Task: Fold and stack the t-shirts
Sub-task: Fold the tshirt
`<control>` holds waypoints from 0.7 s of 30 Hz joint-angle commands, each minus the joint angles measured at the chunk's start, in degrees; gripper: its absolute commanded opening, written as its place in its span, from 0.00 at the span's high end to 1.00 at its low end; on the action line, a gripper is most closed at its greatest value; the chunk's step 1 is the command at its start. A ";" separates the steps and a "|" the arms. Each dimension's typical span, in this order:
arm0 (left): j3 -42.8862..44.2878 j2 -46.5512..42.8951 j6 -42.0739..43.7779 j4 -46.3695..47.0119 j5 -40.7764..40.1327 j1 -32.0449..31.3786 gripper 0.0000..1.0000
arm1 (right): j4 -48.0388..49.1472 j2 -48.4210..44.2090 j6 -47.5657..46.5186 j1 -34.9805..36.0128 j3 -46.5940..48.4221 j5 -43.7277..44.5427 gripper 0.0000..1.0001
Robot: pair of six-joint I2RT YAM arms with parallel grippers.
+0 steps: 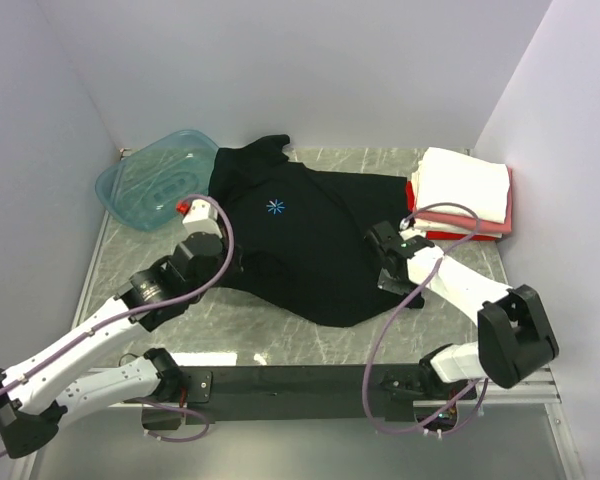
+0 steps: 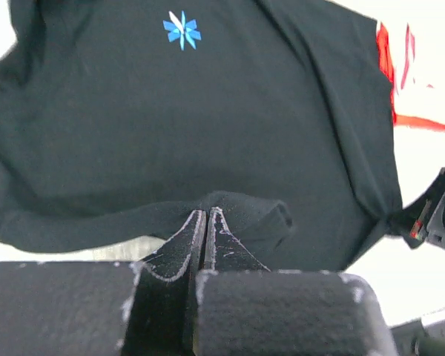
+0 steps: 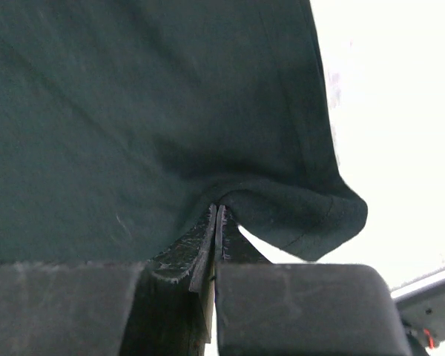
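A large black t-shirt [image 1: 310, 250] with a blue starburst mark [image 1: 275, 207] lies spread over the middle of the table. My left gripper [image 1: 228, 262] is shut on the shirt's left edge, and in the left wrist view its jaws [image 2: 206, 213] pinch a bunched fold of the black cloth [image 2: 208, 133]. My right gripper [image 1: 380, 238] is shut on the shirt's right edge, its tips [image 3: 220, 209] pressed together on the black hem [image 3: 304, 222]. A stack of folded t-shirts [image 1: 465, 185], white on top over pink and red, sits at the back right.
A translucent teal tub [image 1: 155, 180] stands at the back left, touching the shirt's collar end. Walls close in the table on the left, back and right. The right arm's wrist [image 2: 441, 215] shows at the edge of the left wrist view.
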 commanded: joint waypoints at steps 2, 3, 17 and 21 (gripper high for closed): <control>2.52 2.68 7.05 9.26 -0.05 3.09 1.00 | 6.11 1.88 -5.91 -3.31 4.23 0.66 1.00; 2.61 3.73 8.97 10.50 1.52 3.44 1.00 | 6.29 2.41 -6.36 -4.45 4.67 1.70 1.00; 4.19 15.96 18.75 23.77 8.82 13.98 0.99 | 13.23 11.03 -13.21 -11.04 8.89 -2.24 1.00; 3.66 17.10 19.19 25.53 10.58 17.42 0.99 | 13.59 13.31 -14.45 -12.01 10.74 -2.42 1.00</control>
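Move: Both hands hold the near part of the black shirt, the left roughly 22 cm above the table, the right some 4 cm. From the left hand, the blue logo lies 21 cm ahead and 7 to the right; the basin is about 29 ahead, 20 left. From the right hand, the shirt's far right corner is about 30 cm ahead and 3 right, the folded stack 22 ahead and 16 right, and the logo 22 ahead, 27 left. Forward together, fingers still shut on the cloth, the two hands carry the near part of the shirt towards its far edge: the left about 10 cm towards the logo, high up, sinking slightly late and rolling some 10 degrees left side up. The right goes about 7.5 cm, low over the shirt, easing a little to its right towards the stack. ##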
